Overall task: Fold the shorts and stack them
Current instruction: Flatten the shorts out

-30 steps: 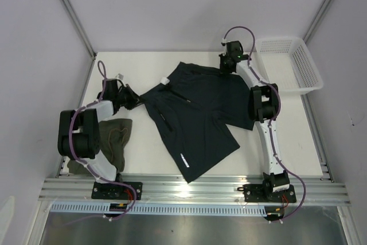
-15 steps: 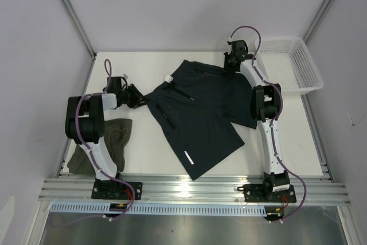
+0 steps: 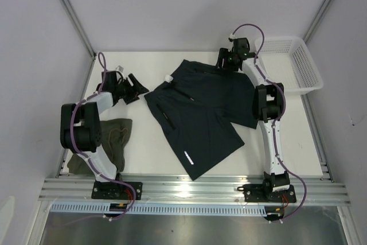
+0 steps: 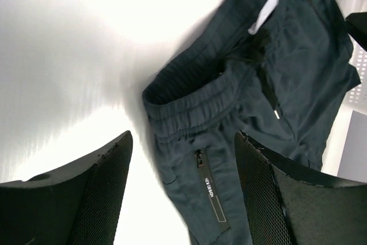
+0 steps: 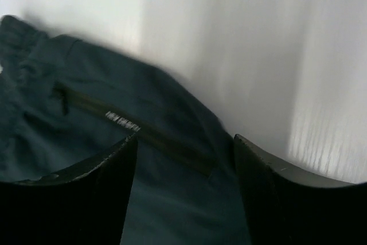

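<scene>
The dark navy-teal shorts (image 3: 200,113) lie spread flat mid-table, waistband toward the far side. The olive-green shorts (image 3: 114,142) sit crumpled at the left, partly under the left arm. My left gripper (image 3: 135,87) is open just left of the navy waistband corner, holding nothing. In the left wrist view the left gripper (image 4: 182,136) frames the navy shorts (image 4: 246,101) and their zip pocket below it. My right gripper (image 3: 225,61) is open at the far outer edge of the navy shorts' right-hand leg. The right wrist view shows the right gripper (image 5: 185,137) above the navy shorts (image 5: 114,142), apart from the cloth.
A white mesh basket (image 3: 304,78) stands at the far right corner of the table. Metal rails run along the near edge below the arm bases. White walls close in the table on the left, right and far sides.
Both grippers have opened and let go of the navy shorts. The left gripper is now just to the left, off the cloth. The shorts now rest flat.
</scene>
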`<state>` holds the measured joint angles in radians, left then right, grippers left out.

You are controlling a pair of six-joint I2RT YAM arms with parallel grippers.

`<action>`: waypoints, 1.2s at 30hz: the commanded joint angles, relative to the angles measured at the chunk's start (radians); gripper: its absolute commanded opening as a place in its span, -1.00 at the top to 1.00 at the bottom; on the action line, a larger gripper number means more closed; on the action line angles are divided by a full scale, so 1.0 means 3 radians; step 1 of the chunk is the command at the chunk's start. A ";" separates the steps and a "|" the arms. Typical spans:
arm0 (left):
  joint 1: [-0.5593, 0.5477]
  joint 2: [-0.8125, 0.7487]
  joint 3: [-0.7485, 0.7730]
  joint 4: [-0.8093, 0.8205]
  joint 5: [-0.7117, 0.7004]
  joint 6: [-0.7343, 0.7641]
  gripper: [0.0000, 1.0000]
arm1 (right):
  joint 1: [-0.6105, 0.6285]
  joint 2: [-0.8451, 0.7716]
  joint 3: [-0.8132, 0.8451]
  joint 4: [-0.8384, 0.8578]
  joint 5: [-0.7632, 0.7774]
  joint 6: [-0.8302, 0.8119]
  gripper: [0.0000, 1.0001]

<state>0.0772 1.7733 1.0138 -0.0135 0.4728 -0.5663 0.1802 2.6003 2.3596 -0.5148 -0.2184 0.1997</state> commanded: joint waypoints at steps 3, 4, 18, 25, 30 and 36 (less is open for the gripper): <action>0.0008 -0.0087 0.0194 0.0275 0.0162 0.0195 -0.47 | 0.0089 -0.0844 -0.0547 0.0350 -0.0478 0.0326 -0.33; 0.0008 -0.0052 0.0215 0.0290 0.0203 0.0205 -0.47 | 0.0165 -0.0920 -0.0665 0.0401 -0.0545 0.0357 -0.21; -0.0221 0.0618 0.0762 0.0071 0.0428 0.0420 -0.52 | 0.0810 -0.0590 -0.0805 0.1097 -0.1573 0.1154 -0.09; -0.0318 0.0798 0.0829 -0.0088 0.0484 0.0466 -0.50 | 0.0770 0.0070 -0.0533 0.2012 -0.1752 0.2054 -0.02; -0.0339 0.0833 0.0773 -0.0067 0.0587 0.0487 -0.27 | 0.0693 0.0484 -0.0217 0.2243 -0.1563 0.2442 0.00; -0.0349 0.0854 0.0722 -0.0180 0.0715 0.0543 0.29 | 0.0667 0.0787 0.0158 0.1793 -0.1328 0.2382 0.01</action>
<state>-0.0193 2.0254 1.2263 -0.0479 0.6373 -0.4377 0.3790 2.8109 2.3688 0.0566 -0.6746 0.8982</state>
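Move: Ahead of the left hand by about 2 cm, 5 cm to its right and 4 cm below, lies the near corner of the dark shorts' waistband; the white tag is some 12 cm ahead and 15 cm right, the folded olive shorts about 25 cm back and 15 cm left. The right hand's goal, the waistband just beyond the tag, lies roughly 23 cm left, 4 cm back and 3 cm down; the tag is 29 cm left and 10 cm back. Swinging some 22 cm left in a high arc over the dark shorts, the right hand rises, draws back, then comes forward and down to the waistband near the tag, rolling its left side up about 40 degrees while its open fingers narrow. The left hand lifts forward, then sinks rightward onto the waistband's near corner, turning clockwise, its fingers half closing around the cloth. ##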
